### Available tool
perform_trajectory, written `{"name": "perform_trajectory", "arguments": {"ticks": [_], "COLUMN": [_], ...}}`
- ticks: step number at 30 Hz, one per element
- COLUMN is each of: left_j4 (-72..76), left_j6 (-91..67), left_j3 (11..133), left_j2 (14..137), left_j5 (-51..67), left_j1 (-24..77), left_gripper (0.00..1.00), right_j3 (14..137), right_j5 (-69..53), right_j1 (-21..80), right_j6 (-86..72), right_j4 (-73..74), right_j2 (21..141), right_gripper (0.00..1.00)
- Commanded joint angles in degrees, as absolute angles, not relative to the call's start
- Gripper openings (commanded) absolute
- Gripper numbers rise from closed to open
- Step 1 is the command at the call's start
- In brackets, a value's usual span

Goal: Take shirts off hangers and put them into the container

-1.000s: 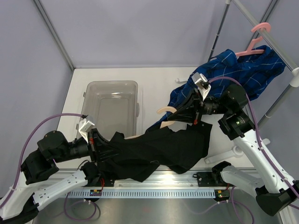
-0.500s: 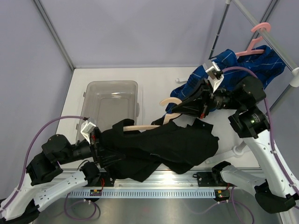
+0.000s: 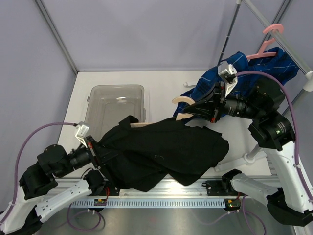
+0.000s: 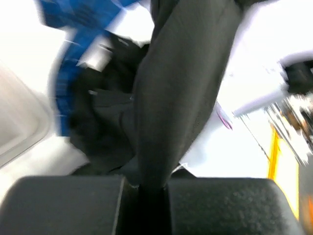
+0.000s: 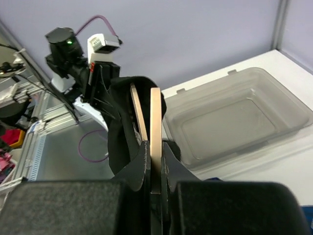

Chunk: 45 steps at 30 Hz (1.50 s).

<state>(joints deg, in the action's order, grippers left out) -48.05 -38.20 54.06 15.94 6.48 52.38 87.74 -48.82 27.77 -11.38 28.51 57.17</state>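
Observation:
The black shirt (image 3: 166, 152) stretches across the near table, still partly on the beige hanger (image 3: 182, 104). My left gripper (image 3: 100, 149) is shut on the shirt's left end; in the left wrist view the black cloth (image 4: 181, 88) runs up out of the gripper (image 4: 149, 183). My right gripper (image 3: 194, 112) is shut on the beige hanger (image 5: 155, 117), whose far end sits inside the black shirt (image 5: 120, 127). The container (image 3: 117, 88) lies at the back left, nothing showing inside it (image 5: 220, 78). The blue checked shirt (image 3: 254, 73) hangs on the pink hanger (image 3: 269, 41) at the back right.
A grey rack pole (image 3: 288, 46) crosses the top right corner, and its white foot (image 3: 249, 156) stands on the table near the right arm. The metal rail (image 3: 166, 200) runs along the near edge. Grey walls close the back and sides.
The left gripper opened briefly, then shut again on the black shirt and drew back to the left. The right gripper carried the hanger up and right, pulling the shirt taut.

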Motion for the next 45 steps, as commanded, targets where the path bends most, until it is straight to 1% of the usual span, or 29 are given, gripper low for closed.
{"name": "perform_trajectory", "arguments": {"ticks": [1, 2, 3, 6, 7, 10, 12, 14, 16, 19, 22, 23, 25, 26, 27, 30, 35, 37, 39, 41, 42, 44, 45], "left_j4": [-52.64, -54.21, -55.1, -56.43, -56.08, -55.55, -56.42, -57.39, -58.97, -61.43, -58.47, -56.88, -52.93, -49.52, -47.92, -41.32, -37.71, -35.43, -33.5, -28.84, -27.52, -26.28, -26.37], "left_j6": [-41.65, -42.44, -44.02, -46.22, -46.4, -46.58, -46.85, -47.37, -47.46, -47.9, -45.1, -42.48, -39.65, -38.77, -37.89, -37.62, -39.37, -38.76, -37.62, -35.7, -34.81, -31.84, -30.69], "left_j3": [58.44, 58.53, 58.88, 58.36, 57.84, 55.73, 55.29, 55.37, 55.81, 57.04, 55.9, 55.55, 54.24, 53.79, 53.27, 49.67, 44.48, 42.98, 43.24, 43.85, 45.86, 49.2, 51.13], "left_j2": [14.51, 14.24, 13.89, 12.05, 11.43, 10.98, 11.77, 12.3, 11.87, 12.21, 15.45, 19.04, 23.62, 25.9, 30.28, 34.7, 34.89, 34.11, 33.84, 33.66, 33.92, 35.15, 35.77], "left_j5": [-12.98, -18.75, -21.85, -28.98, -29.53, -28.57, -27.25, -27.59, -28.12, -29.62, -25.06, -19.65, -13.3, -7.44, -5.03, 1.48, 1.32, 3.33, 5.61, 10.16, 11.41, 13.26, 13.88], "left_j1": [52.38, 52.38, 52.3, 52.21, 52.21, 52.21, 52.21, 52.21, 52.21, 52.21, 52.21, 52.21, 52.21, 52.21, 52.29, 52.47, 52.47, 52.47, 52.47, 52.47, 52.47, 52.47, 52.47], "left_gripper": [0.0, 0.0, 0.0, 0.0, 0.0, 0.0, 0.0, 0.0, 0.0, 0.0, 0.0, 0.0, 0.0, 0.0, 0.0, 0.0, 0.0, 0.0, 0.01, 0.1, 0.14, 0.22, 0.34], "right_j3": [91.32, 91.41, 91.58, 91.67, 90.28, 85.98, 85.08, 84.29, 83.33, 82.97, 83.32, 84.1, 85.51, 85.95, 86.13, 91.48, 101.41, 105.01, 105.12, 103.19, 100.75, 98.27, 97.04], "right_j5": [-40.18, -38.6, -36.84, -25.7, -18.62, -6.82, -3.35, 3.14, 6.48, 8.34, 7.22, 6.42, 2.65, 2.03, 1.93, 2.1, 3.17, 0.01, -7.51, -12.63, -17.96, -23.18, -27.12], "right_j1": [28.04, 28.04, 28.04, 28.12, 28.04, 28.04, 28.04, 28.04, 28.04, 28.04, 28.12, 28.04, 28.04, 28.12, 28.04, 28.04, 28.04, 28.12, 28.04, 28.04, 28.04, 28.04, 28.04], "right_j6": [-5.02, -3.79, -3.08, -1.85, -1.67, -3.07, -4.83, -6.93, -7.56, -9.05, -11.33, -12.12, -13.27, -14.49, -15.28, -15.03, -11.96, -11.69, -11.69, -11.69, -11.69, -11.16, -11.25], "right_j4": [36.97, 38.31, 39.8, 44.38, 43.86, 37.3, 34.47, 30.51, 26.83, 22.7, 18.3, 18.19, 15.92, 15.21, 14.34, 15.99, 18.54, 20.82, 21.35, 21.71, 21.88, 22.5, 22.76], "right_j2": [54.06, 52.75, 52.13, 49.67, 48.79, 45.53, 45.61, 45.88, 45.62, 44.39, 43.33, 44.03, 44.73, 45.43, 45.7, 48.86, 53.16, 55.1, 55.72, 55.55, 55.2, 53.71, 53.09], "right_gripper": [0.0, 0.0, 0.0, 0.0, 0.0, 0.0, 0.0, 0.0, 0.0, 0.0, 0.0, 0.0, 0.0, 0.0, 0.0, 0.0, 0.0, 0.0, 0.0, 0.0, 0.0, 0.0, 0.0]}}
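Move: The black shirt stretches between the hands, its middle about 20 cm to the right of the left hand, which pinches it, level in forward reach and slightly lower. From the right hand, closed on the wooden hanger's neck, that middle lies some 10 cm left, 9 cm back and 18 cm below. The container's middle is roughly 29 cm left of this hand, 17 cm ahead and 45 cm down; the blue shirt hangs about 18 cm right, 20 cm ahead and 15 cm lower. Keeping its grip on the hanger, the right hand draws right and slightly down while the left, pinching the shirt, goes forward-left against it; the right then pushes forward and climbs about 12 cm, turning some 35 degrees clockwise overall. Meanwhile the left sweeps roughly 11 cm right and down with the cloth, its fingers starting to open at the end. ##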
